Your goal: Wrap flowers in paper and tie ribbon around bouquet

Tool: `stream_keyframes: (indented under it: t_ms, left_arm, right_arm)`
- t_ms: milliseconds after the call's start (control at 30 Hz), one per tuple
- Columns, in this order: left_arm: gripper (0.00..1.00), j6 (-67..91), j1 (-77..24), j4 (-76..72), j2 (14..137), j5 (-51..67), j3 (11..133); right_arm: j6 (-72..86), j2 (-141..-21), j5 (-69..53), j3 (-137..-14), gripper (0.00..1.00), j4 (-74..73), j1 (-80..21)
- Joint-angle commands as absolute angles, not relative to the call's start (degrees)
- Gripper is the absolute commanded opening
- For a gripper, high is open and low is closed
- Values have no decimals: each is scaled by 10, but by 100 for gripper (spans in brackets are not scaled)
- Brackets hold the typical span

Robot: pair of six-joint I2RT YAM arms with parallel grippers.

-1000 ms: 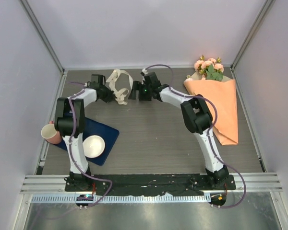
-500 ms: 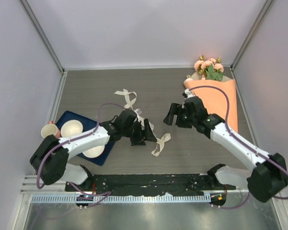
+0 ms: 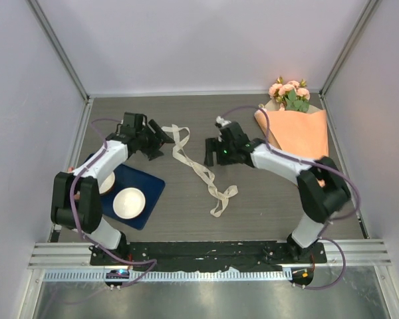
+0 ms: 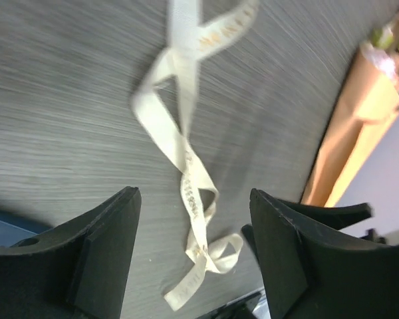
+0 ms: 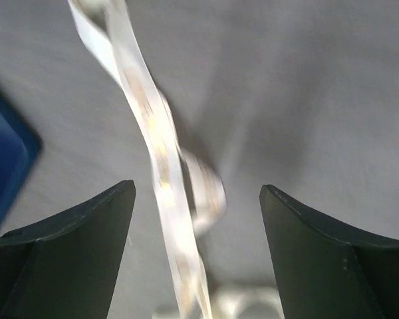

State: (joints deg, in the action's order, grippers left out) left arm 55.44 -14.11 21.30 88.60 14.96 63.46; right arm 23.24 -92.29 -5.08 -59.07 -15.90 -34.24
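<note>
The cream-white ribbon (image 3: 198,169) lies loose on the table, running in a long kinked line from the back centre toward the front. My left gripper (image 3: 159,135) is open just left of its far end, holding nothing; the left wrist view shows the ribbon (image 4: 186,163) lying on the table beyond the open gripper (image 4: 193,256). My right gripper (image 3: 209,151) is open just right of the ribbon's middle, and the blurred ribbon (image 5: 153,143) runs beneath the spread gripper (image 5: 196,256). The bouquet (image 3: 298,136) lies at the back right, pink flowers (image 3: 289,93) poking out of the orange paper (image 3: 306,149).
A dark blue tray (image 3: 148,188) at the left front carries a white bowl (image 3: 130,202); a second bowl (image 3: 106,183) sits partly behind my left arm. Grey walls with metal rails close in the table at the left, back and right.
A second ago the ribbon was bunched at the back between both grippers. The left gripper has opened and released it, and it now lies stretched out. Both arms have shifted.
</note>
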Motion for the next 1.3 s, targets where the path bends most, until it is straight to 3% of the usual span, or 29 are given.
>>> stream_keyframes:
  t_ms: [0,200,267,300,367,400,533,667,800,900,1133,1233,1267]
  left_arm:
    - [70,613,-113,146,911,127,607]
    - [76,591,-113,206,1037,175,698]
    - [76,590,-113,212,1058,159,706]
    - [72,597,-113,212,1063,148,706]
    - [54,595,-113,215,1084,128,713]
    - [51,596,-113,221,1092,127,718]
    - [53,606,-114,204,1132,145,723]
    - [62,615,-114,180,1129,147,696]
    - [62,624,-116,149,1125,151,675]
    - [54,631,-117,131,1136,165,669]
    - [50,642,-120,134,1134,154,650]
    - [50,642,-120,134,1136,154,645]
    - [50,642,-120,134,1138,156,646]
  right_arm:
    - [207,-1071,-3,-781,82,-84,-361]
    - [204,-1255,-22,-971,74,-119,-372]
    - [214,-1267,-45,-975,73,-98,-371]
    - [221,-1270,-50,-967,73,-87,-371]
    - [234,-1279,-61,-963,72,-70,-372]
    - [236,-1281,-80,-959,71,-66,-372]
    - [256,-1288,-101,-946,69,-43,-372]
    - [262,-1279,-122,-919,69,-18,-372]
    - [270,-1293,-139,-925,66,-16,-372]
    - [277,-1301,-143,-931,50,-13,-372]
    - [282,-1306,-159,-950,38,-7,-373]
    - [281,-1309,-153,-975,17,-26,-372]
    - [278,-1304,-138,-980,5,-35,-373]
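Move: The ribbon's crossing, just below its far loop, lies some 12 cm ahead of the right hand, 15 cm to its left and 5 cm below; from the left hand it is about 6 cm ahead, 1 cm right and 12 cm below. The far loop is roughly 7 cm beyond that crossing. The ribbon's twisted tail lies about 6 cm back from the right hand, barely left. The white bowl is about 13 cm back and 14 cm left of the left hand. The ribbon's crossing is met from both sides: the right hand sweeps forward-left about 17 cm, settling some 5 cm lower, then creeps left, its left side rolling up, and its wide-open fingers shut on the ribbon strand. The left hand drops about 11 cm and eases forward, tipping steeper, to straddle the crossing with its fingers narrowed but still open. ##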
